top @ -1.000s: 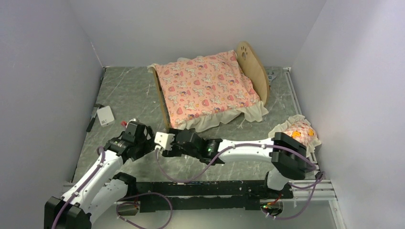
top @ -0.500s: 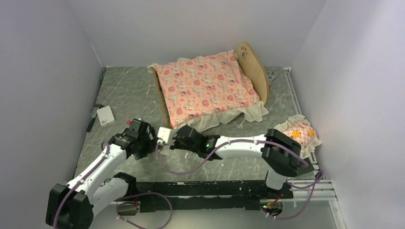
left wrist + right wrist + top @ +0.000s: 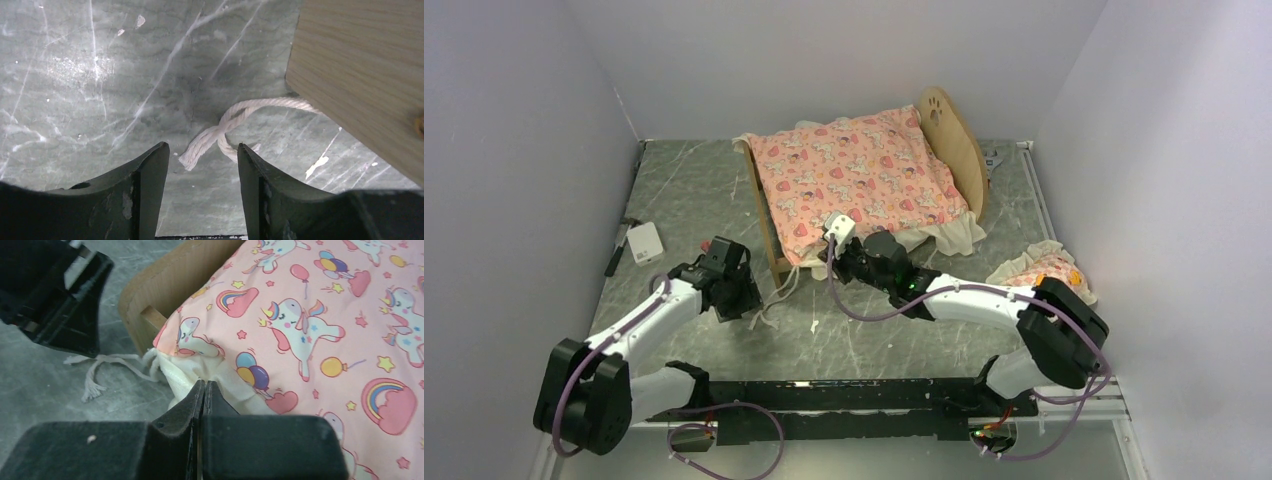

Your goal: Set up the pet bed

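Note:
The pet bed stands at the back, its paw-print headboard on the right and its low footboard on the left. A pink unicorn-print mattress lies on it. A white cord trails from the footboard corner onto the table. My left gripper is open low over the table, with the cord's frayed end between its tips. My right gripper is shut, tips pressed into the mattress's cream ruffle at the near corner. I cannot tell whether fabric is pinched.
A small frilled pillow lies at the right edge by the wall. A white box and a dark pen-like thing sit at the left. Walls close in three sides. The wooden footboard is right beside my left fingers.
The right arm moved forward to the bed's near-left corner. The right gripper shut and rose to the ruffle. The left gripper narrowed over the cord, which now shows.

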Robot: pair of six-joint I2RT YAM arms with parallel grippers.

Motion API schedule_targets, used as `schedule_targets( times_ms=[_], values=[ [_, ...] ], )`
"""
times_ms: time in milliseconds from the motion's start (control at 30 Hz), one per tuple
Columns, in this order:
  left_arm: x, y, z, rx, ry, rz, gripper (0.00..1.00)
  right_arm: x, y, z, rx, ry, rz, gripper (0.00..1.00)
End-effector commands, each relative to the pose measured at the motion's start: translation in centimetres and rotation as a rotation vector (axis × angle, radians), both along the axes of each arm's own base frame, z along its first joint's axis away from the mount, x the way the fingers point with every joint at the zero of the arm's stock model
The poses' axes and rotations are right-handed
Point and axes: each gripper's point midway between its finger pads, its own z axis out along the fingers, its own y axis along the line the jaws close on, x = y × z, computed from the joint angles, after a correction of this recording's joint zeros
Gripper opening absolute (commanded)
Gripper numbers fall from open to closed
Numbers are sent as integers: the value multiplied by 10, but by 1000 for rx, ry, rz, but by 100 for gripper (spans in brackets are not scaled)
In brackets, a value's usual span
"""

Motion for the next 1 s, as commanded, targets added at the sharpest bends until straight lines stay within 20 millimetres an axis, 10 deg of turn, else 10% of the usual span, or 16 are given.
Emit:
schedule_targets(
  times_ms=[0,433,733,967],
  values=[
    [26,-5,6,12,-54,-6,59,-9,19,16,138,22,85,0],
    [8,-17,-12,136,-10,-16,52,-13,25,8,180,52,130,0],
    [-4,-16,-12,190,16,-18,0,-15,21,8,208,80,124,0],
    [1,-30,22,176,-47,-67,0,-15,19,10,213,84,118,0]
  ],
)
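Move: The frayed ends of the tie cord lie on the table about 3 cm below the left hand and some 2 cm to its right, about level fore and aft. The bed's near corner post stands about 7 cm to the left hand's right and 4 cm ahead. From the right hand the cord ends are some 11 cm left, 8 cm back and 15 cm down; the cream cover corner is about 5 cm to its left, level fore and aft and 4 cm below. Down first, by about 2 cm, the half-open left hand sinks onto the loose cord ends, then edges some 2 cm right and back beside the bed's corner post. It rolls about 10 degrees, left side up, shuts its fingers at the cord ends and rises about 1.5 cm. The right hand, still shut, eases some 2.5 cm left, back and down by the cover corner. ##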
